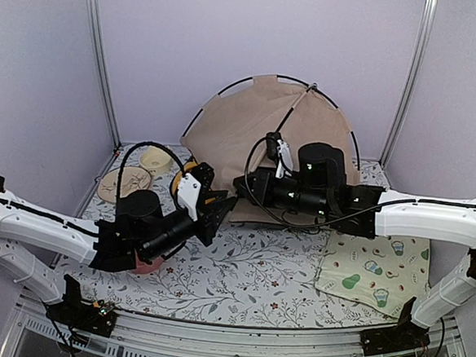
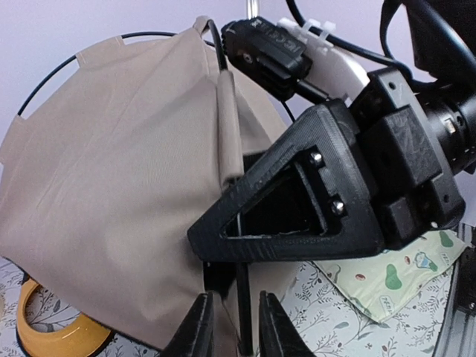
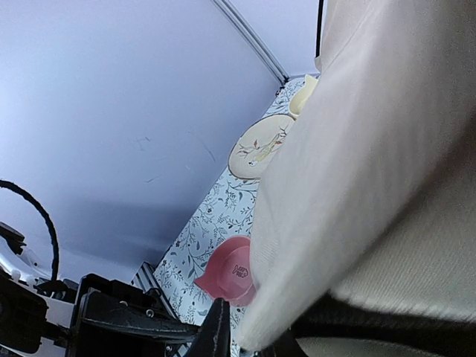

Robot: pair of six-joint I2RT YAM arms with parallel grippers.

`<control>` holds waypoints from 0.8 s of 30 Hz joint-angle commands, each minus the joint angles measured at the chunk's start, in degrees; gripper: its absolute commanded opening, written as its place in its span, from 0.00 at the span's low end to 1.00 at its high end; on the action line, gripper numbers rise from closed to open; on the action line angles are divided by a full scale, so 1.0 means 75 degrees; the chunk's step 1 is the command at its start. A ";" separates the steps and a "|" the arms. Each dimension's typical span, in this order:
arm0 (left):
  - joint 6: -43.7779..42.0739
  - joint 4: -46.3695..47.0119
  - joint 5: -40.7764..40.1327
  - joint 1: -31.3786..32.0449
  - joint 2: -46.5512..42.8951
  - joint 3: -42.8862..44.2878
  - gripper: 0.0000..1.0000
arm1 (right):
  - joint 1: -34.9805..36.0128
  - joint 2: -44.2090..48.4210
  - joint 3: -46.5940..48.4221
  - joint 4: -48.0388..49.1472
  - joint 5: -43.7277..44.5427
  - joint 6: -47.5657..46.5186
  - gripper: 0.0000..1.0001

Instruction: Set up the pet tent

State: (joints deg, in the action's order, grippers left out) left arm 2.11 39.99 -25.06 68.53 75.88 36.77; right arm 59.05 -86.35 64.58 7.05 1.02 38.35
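The pet tent [image 1: 258, 123] stands at the back middle, a tan fabric dome with thin black poles crossing over its top. It fills the left wrist view [image 2: 111, 186] and the right side of the right wrist view [image 3: 372, 149]. My left gripper [image 1: 218, 210] is at the tent's front left foot. Its jaws [image 2: 236, 327] stand slightly apart around a thin black pole [image 2: 244, 312] without pinching it. My right gripper [image 1: 242, 183] is just above it. The tent's fabric edge lies between its fingers [image 3: 256, 338], and a gap shows beside one finger, so it is open.
A yellow feeder [image 1: 183, 173] sits left of the tent, half under it [image 2: 59, 335]. A pink bowl [image 1: 146, 262] lies under my left arm. A round plate and a cream bowl rest at the back left. A cream mat with green prints [image 1: 374, 274] lies front right.
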 commanded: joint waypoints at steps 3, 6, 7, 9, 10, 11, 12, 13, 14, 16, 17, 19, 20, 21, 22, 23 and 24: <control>0.0106 -0.0522 0.0048 -0.0173 0.0309 0.0569 0.21 | -0.0093 -0.0095 0.0331 0.0008 0.0099 -0.0132 0.23; 0.0116 -0.0817 0.0004 -0.0207 0.0484 0.0825 0.19 | -0.0095 -0.0068 0.0326 -0.0044 0.0110 -0.0123 0.25; 0.0123 -0.0907 -0.0025 -0.0211 0.0533 0.0897 0.18 | -0.0093 -0.0063 0.0320 -0.0057 0.0119 -0.0115 0.25; 0.0167 -0.1007 -0.0042 -0.0222 0.0566 0.0954 0.18 | -0.0093 -0.0045 0.0308 -0.0080 0.0143 -0.0112 0.27; 0.0207 -0.1037 -0.0020 -0.0230 0.0554 0.0950 0.18 | -0.0095 -0.0042 0.0308 -0.0093 0.0157 -0.0120 0.29; 0.0254 -0.1073 0.0013 -0.0221 0.0530 0.0946 0.18 | -0.0092 -0.0036 0.0308 -0.0121 0.0166 -0.0121 0.31; 0.0309 -0.1122 0.0059 -0.0223 0.0497 0.0936 0.18 | -0.0098 -0.0046 0.0308 -0.0137 0.0185 -0.0121 0.33; 0.0368 -0.1172 0.0117 -0.0221 0.0468 0.0924 0.18 | -0.0092 -0.0042 0.0308 -0.0154 0.0200 -0.0112 0.35; 0.0428 -0.1237 0.0159 -0.0223 0.0444 0.0933 0.18 | -0.0092 -0.0042 0.0314 -0.0171 0.0213 -0.0120 0.38; 0.0580 -0.1390 0.0225 -0.0231 0.0420 0.0933 0.19 | -0.0094 -0.0076 0.0355 -0.0196 0.0206 -0.0141 0.44; 0.0645 -0.1455 0.0234 -0.0224 0.0424 0.0933 0.19 | -0.0098 -0.0093 0.0390 -0.0207 0.0205 -0.0166 0.47; 0.0791 -0.1616 0.0230 -0.0220 0.0446 0.0962 0.19 | -0.0098 -0.0138 0.0461 -0.0270 0.0183 -0.0197 0.53; 0.0856 -0.1681 0.0219 -0.0227 0.0463 0.0973 0.20 | -0.0094 -0.0152 0.0508 -0.0313 0.0181 -0.0218 0.57; 0.0923 -0.1752 0.0179 -0.0224 0.0506 0.1004 0.21 | -0.0093 -0.0158 0.0534 -0.0376 0.0171 -0.0230 0.60; 0.0987 -0.1871 0.0123 -0.0226 0.0555 0.1056 0.22 | -0.0092 -0.0159 0.0541 -0.0411 0.0161 -0.0246 0.62; 0.1058 -0.1997 0.0048 -0.0229 0.0647 0.1112 0.22 | -0.0092 -0.0150 0.0543 -0.0449 0.0158 -0.0249 0.64; 0.1117 -0.2108 0.0012 -0.0240 0.0712 0.1190 0.23 | -0.0092 -0.0133 0.0551 -0.0493 0.0163 -0.0260 0.66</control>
State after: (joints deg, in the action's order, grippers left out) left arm 7.57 27.92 -24.12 67.51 79.85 43.13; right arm 58.85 -86.96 66.37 3.79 0.95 37.32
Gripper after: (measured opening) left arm 0.219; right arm 0.629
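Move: For the left hand, the bare stretch of tent pole just below the right fingers lies about 2 cm ahead and 2 cm to its right, at fingertip height; the tent canopy's middle is some 18 cm ahead, 10 cm right and 2 cm higher. The yellow ring lies about 28 cm ahead, 9 cm left and 24 cm below, and the pink bowl 6 cm back, 22 cm left and 23 cm below. The right hand already has the pole's sleeved part right between its fingers. The left hand, fingers kept slightly parted, reaches about 2 cm forward and to the right, bringing its fingertips around the bare pole under the right gripper, then sinks some 2.5 cm alongside the pole while tipping its fingers a little downward. Meanwhile the right hand stays in place beside the canopy and opens its narrow gap wide, letting go of the sleeved pole, which remains between its spread fingers. ##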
